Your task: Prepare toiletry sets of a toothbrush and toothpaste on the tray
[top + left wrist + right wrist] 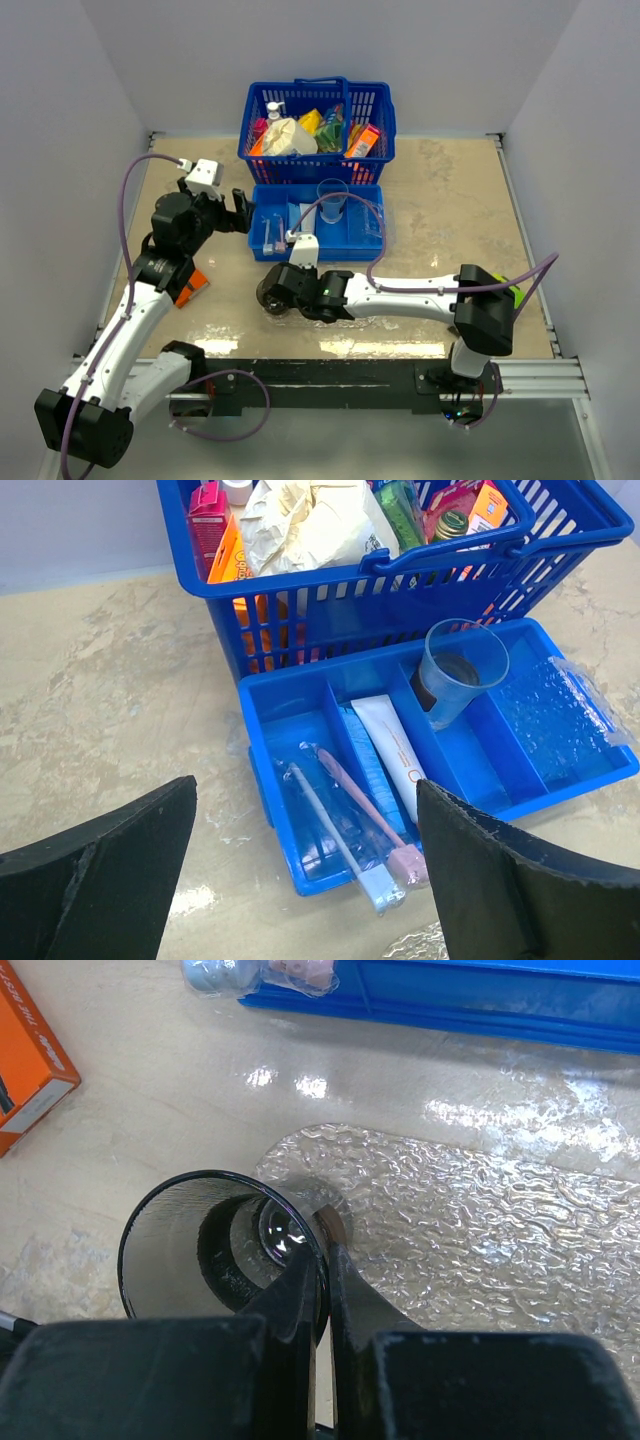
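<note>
Two clear-wrapped toothbrushes, one pink and one pale, lie in the left compartment of the blue bin. Beside them lie a white toothpaste tube and a pale blue one. My left gripper hangs open just left of the bin, high above the table, and holds nothing. My right gripper is shut on the rim of a smoky clear cup, which stands at the left end of the bumpy clear tray.
A second clear cup stands in the bin, with bumpy clear plastic in its right compartment. A blue handled basket full of packets is behind the bin. An orange box lies left of the tray.
</note>
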### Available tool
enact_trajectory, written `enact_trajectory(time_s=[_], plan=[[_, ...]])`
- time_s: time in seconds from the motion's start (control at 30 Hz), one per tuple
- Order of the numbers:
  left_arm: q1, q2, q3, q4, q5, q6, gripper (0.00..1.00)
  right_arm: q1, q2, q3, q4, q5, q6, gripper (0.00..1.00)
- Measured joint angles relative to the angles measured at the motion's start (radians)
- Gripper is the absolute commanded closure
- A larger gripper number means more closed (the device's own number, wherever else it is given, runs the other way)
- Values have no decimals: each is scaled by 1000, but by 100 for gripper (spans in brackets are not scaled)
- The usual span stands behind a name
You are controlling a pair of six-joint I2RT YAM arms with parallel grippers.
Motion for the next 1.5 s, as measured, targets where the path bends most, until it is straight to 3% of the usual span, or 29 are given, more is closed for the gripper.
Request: enact_trajectory(time_s=[0.23, 1.1, 1.37, 1.5], plan=[[0, 6, 0, 0, 0, 0, 5, 0, 14, 22, -15, 0, -12, 100], [-1, 10, 0, -1, 0, 0, 4, 0, 15, 36, -24, 22, -32, 52], [-5, 10, 0, 0, 0, 0, 4, 0, 14, 36, -17, 22, -47, 39], [-5, 10, 0, 0, 0, 0, 4, 0, 8, 35, 3, 22, -56, 37]])
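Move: The right hand, fingers shut on the right side of the dark cup's rim, has the cup's middle about 4 cm to its left, 1 cm ahead and 5 cm below. The tray's centre is some 14 cm ahead and 6 cm right, the toothbrushes 12 cm ahead and 3 cm left, and the textured mat's centre 3 cm back and 7 cm right. From the left hand, the cup lies roughly 12 cm back, 9 cm right and 20 cm below. The right hand stays almost in place over the left end of the textured mat and lets go of the dark cup, its fingers spreading steadily from shut to a bit over half open, one inside the cup's mouth and the other outside its wall. As they open it eases up only about 1 cm, still straddling the rim at the end, with hardly any turn of the wrist. ##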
